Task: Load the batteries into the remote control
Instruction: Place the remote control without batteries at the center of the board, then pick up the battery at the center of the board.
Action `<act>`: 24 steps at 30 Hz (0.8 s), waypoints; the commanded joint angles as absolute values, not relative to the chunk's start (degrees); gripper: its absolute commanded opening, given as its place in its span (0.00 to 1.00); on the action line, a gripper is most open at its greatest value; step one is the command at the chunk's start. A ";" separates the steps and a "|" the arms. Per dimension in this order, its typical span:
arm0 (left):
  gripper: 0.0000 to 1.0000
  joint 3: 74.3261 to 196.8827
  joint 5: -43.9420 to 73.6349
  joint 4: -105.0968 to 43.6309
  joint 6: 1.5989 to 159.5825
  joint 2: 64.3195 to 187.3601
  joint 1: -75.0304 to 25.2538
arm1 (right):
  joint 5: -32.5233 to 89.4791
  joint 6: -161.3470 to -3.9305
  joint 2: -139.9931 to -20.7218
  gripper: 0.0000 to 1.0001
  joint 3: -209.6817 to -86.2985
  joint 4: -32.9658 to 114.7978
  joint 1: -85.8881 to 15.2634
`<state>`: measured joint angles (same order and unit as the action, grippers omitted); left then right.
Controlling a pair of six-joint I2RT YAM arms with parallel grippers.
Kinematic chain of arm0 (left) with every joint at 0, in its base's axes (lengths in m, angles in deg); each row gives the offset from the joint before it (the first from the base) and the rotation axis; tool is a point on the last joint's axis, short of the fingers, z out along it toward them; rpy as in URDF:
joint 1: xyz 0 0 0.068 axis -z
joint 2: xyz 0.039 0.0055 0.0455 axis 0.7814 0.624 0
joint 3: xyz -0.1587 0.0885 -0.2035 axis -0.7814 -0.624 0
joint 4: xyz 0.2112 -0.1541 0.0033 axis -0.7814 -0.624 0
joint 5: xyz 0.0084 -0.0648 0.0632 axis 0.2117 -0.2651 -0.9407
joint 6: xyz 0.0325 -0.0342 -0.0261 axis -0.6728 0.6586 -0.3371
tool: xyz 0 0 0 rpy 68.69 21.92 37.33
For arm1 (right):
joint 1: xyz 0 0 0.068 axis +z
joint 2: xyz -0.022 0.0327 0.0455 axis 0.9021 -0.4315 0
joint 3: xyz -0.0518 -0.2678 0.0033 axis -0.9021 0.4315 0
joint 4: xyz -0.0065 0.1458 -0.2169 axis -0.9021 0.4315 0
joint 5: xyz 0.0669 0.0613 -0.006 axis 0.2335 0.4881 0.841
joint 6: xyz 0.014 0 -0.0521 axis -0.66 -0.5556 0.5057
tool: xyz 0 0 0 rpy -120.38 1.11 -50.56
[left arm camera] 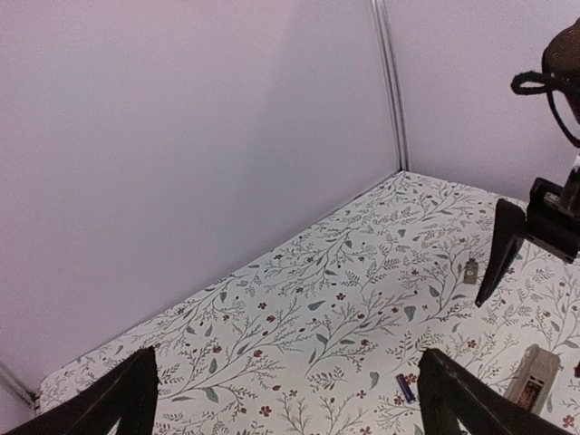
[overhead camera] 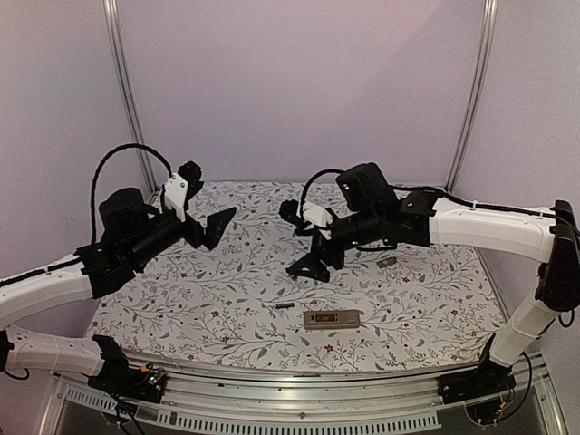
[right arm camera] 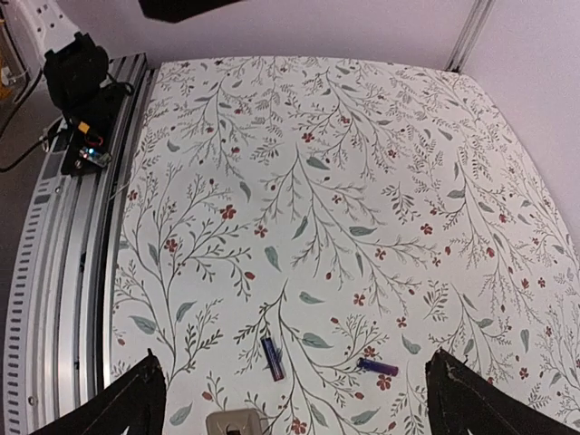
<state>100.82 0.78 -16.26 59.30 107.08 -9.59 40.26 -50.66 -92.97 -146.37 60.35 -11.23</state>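
Note:
The remote control (overhead camera: pixel 332 319) lies back-up near the table's front edge, its grey-tan back showing. In the left wrist view the remote control (left arm camera: pixel 533 379) is at the lower right, and one end of the remote control (right arm camera: pixel 234 422) pokes in at the bottom of the right wrist view. Two batteries (right arm camera: pixel 273 357) (right arm camera: pixel 378 367) lie loose on the cloth just beyond it. Only one battery (overhead camera: pixel 284 307) (left arm camera: pixel 404 388) shows in the top and left wrist views. My right gripper (overhead camera: pixel 294 240) (right arm camera: pixel 299 408) hovers open above them, holding nothing. My left gripper (overhead camera: pixel 214 201) (left arm camera: pixel 294 408) is open and raised at the left.
A small grey plate (overhead camera: pixel 387 262) (left arm camera: pixel 470 270) lies on the floral cloth right of the right gripper. Plain walls with metal corner posts (overhead camera: pixel 471 91) close the back and sides. The arm bases and a metal rail (overhead camera: pixel 272 399) run along the near edge.

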 commanded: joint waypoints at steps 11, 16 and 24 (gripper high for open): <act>1.00 102.55 -2.65 -18.11 63.01 106.46 -13.53 | 28.86 -55.61 -117.49 0.75 -165.54 70.63 -6.63; 1.00 102.46 -1.76 -18.22 63.14 106.50 -13.92 | 30.95 -55.17 -122.16 0.71 -167.27 73.58 -5.93; 1.00 102.46 -0.80 -18.27 63.30 106.29 -14.64 | 27.16 -54.23 -124.11 0.63 -164.90 75.05 -5.85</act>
<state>101.43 -1.45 -17.55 62.84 106.99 -13.59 30.64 -55.01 -122.30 -165.67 72.68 -5.39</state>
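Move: The nearer battery lies about 6 cm to the left of the open, empty right hand, about 1 cm farther out and some 19 cm below. The other battery is about 10 cm farther out than that one and 3 cm to its right; the remote control lies some 12 cm to the right of the nearer battery and 5 cm nearer the base, all on the board. From the left hand, the nearer battery is roughly 12 cm right, 4 cm back and 29 cm below. The right hand first arcs forward and left by about 5 cm with a brief rise, then sinks steeply and draws back over the nearer battery, ending some 15 cm lower and 5 cm farther left than it began, its fingers tipped about 20 degrees more steeply down and narrowed by a third to straddle the battery from just above. Meanwhile the left hand, still wide open and empty, eases about 3 cm left and a little forward, out of the way. ##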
